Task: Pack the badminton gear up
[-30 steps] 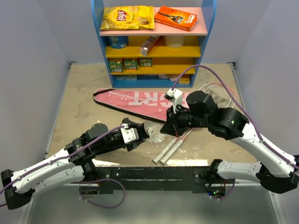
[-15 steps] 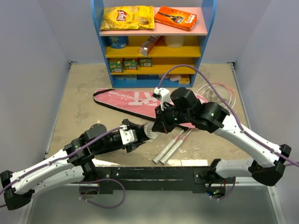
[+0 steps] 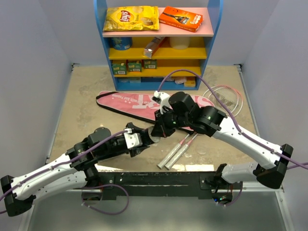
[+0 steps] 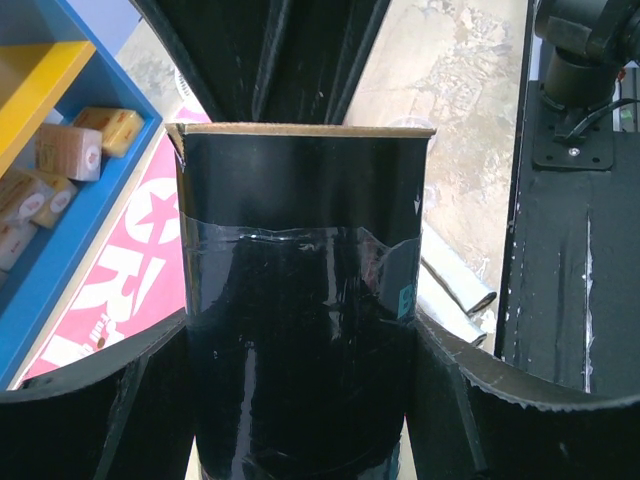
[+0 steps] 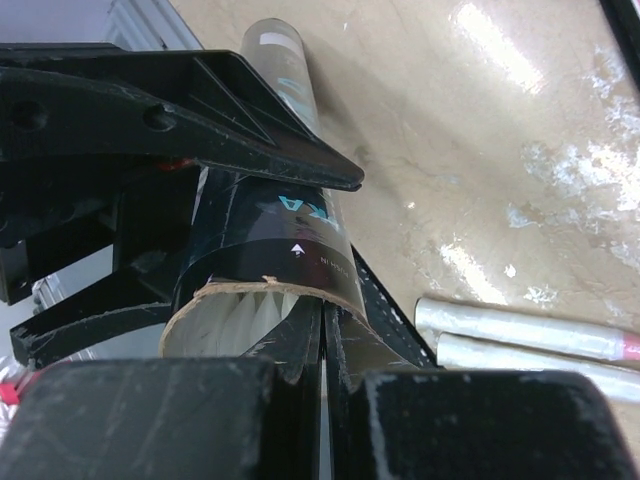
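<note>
My left gripper [image 4: 300,400] holds the long black tube [image 4: 300,300], one finger on each side; the top view shows that gripper [image 3: 144,138] at centre, low over the table. My right gripper [image 5: 322,330] is shut, and its tips reach into the tube's [image 5: 270,220] open mouth. There they press against the white feathers of the shuttlecock [image 5: 235,315] inside. The pink bag [image 3: 127,102] lettered SPORT lies flat behind both grippers. The two rackets' white handles [image 3: 177,151] lie side by side to the right, their heads [image 3: 226,96] at the far right.
A blue shelf unit [image 3: 159,43] stands at the back with a yellow crisp packet [image 3: 131,18] and an orange box [image 3: 181,18] on top, and small boxes [image 3: 134,66] lower down. The black base bar [image 3: 159,180] runs along the near edge.
My right gripper has swung left up to the tube's mouth. The shuttlecock that stuck out between the grippers now sits inside the tube. The left arm has held still.
</note>
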{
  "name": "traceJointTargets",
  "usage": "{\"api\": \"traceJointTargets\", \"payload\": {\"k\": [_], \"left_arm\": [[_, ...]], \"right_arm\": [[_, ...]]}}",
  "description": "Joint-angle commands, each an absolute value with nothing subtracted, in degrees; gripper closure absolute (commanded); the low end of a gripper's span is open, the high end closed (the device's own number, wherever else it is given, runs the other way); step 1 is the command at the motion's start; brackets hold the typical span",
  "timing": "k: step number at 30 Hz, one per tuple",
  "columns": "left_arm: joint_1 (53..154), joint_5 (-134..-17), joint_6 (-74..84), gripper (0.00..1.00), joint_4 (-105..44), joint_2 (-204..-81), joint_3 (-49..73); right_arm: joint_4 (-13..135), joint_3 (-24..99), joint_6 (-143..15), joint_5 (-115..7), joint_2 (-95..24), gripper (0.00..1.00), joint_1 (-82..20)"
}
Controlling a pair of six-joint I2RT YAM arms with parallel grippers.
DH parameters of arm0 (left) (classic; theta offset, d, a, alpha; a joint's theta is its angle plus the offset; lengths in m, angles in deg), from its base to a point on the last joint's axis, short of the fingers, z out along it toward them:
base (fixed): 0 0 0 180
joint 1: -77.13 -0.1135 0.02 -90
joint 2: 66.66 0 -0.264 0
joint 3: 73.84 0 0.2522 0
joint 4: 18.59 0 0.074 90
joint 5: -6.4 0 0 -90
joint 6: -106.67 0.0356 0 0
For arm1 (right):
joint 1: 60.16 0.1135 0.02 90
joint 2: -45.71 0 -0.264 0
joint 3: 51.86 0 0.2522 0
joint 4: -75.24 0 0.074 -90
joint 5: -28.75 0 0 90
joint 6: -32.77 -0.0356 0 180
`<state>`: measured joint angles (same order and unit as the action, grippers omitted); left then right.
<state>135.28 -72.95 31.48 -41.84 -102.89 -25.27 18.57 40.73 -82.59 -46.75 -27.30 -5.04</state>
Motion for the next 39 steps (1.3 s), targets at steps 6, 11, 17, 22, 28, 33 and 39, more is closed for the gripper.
{"api": "traceJointTargets", "payload": {"k": [6, 11, 17, 22, 28, 33, 39], "left_arm": [[135.49, -71.03, 32.05, 1.0, -37.8, -102.87, -23.96], [135.49, -71.82, 31.97, 1.0, -37.8, -102.96, -23.96], [135.32, -72.53, 31.7, 1.0, -37.88, -103.05, -23.96], [135.32, -72.7, 31.79, 1.0, -38.06, -103.05, -23.87], [135.4, -72.62, 31.88, 1.0, -38.15, -103.4, -23.78], [135.32, -72.44, 31.88, 1.0, -38.24, -103.84, -23.78], [135.32, -72.26, 31.88, 1.0, -38.32, -103.67, -23.69]], "right_arm": [[26.41, 34.86, -88.51, -53.78, -28.82, 1.0, -2.77], [30.8, 31.78, -92.9, -56.42, -29.08, 1.0, -0.83], [31.51, 30.99, -93.7, -56.86, -28.74, 1.0, 0.23], [28.36, 32.21, -93.09, -57.91, -26.98, 0.69, 0.31], [23.79, 33.09, -92.56, -61.07, -23.2, 0.48, 0.22], [16.85, 36.95, -91.68, -66.86, -21.09, 0.43, 0.14], [6.3, 41.88, -92.38, -78.73, -19.95, 0.38, 0.14]]}}
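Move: Right in front of the right fingertips, which pinch the shuttlecock, lies the tube's open mouth, about 2 cm to the left of the hand, 1 cm back and 2 cm below. Roughly 18 to 20 cm below the hand lie the racket handles, 8 cm back and 8 cm to its right, and the pink racket bag, some 20 cm ahead and 2 cm left. From the left hand, which grips the tube, the mouth is about 5 cm right, 3 cm ahead and 4 cm up. Pushing the shuttlecock into the tube, the right hand sinks about 4.5 cm and edges left, the left hand giving way downward some 3 cm while keeping its grip. The right fingers then open past half and back out of the mouth, up and about 5 cm to the right, the wrist turning clockwise; the left hand lifts back halfway. ##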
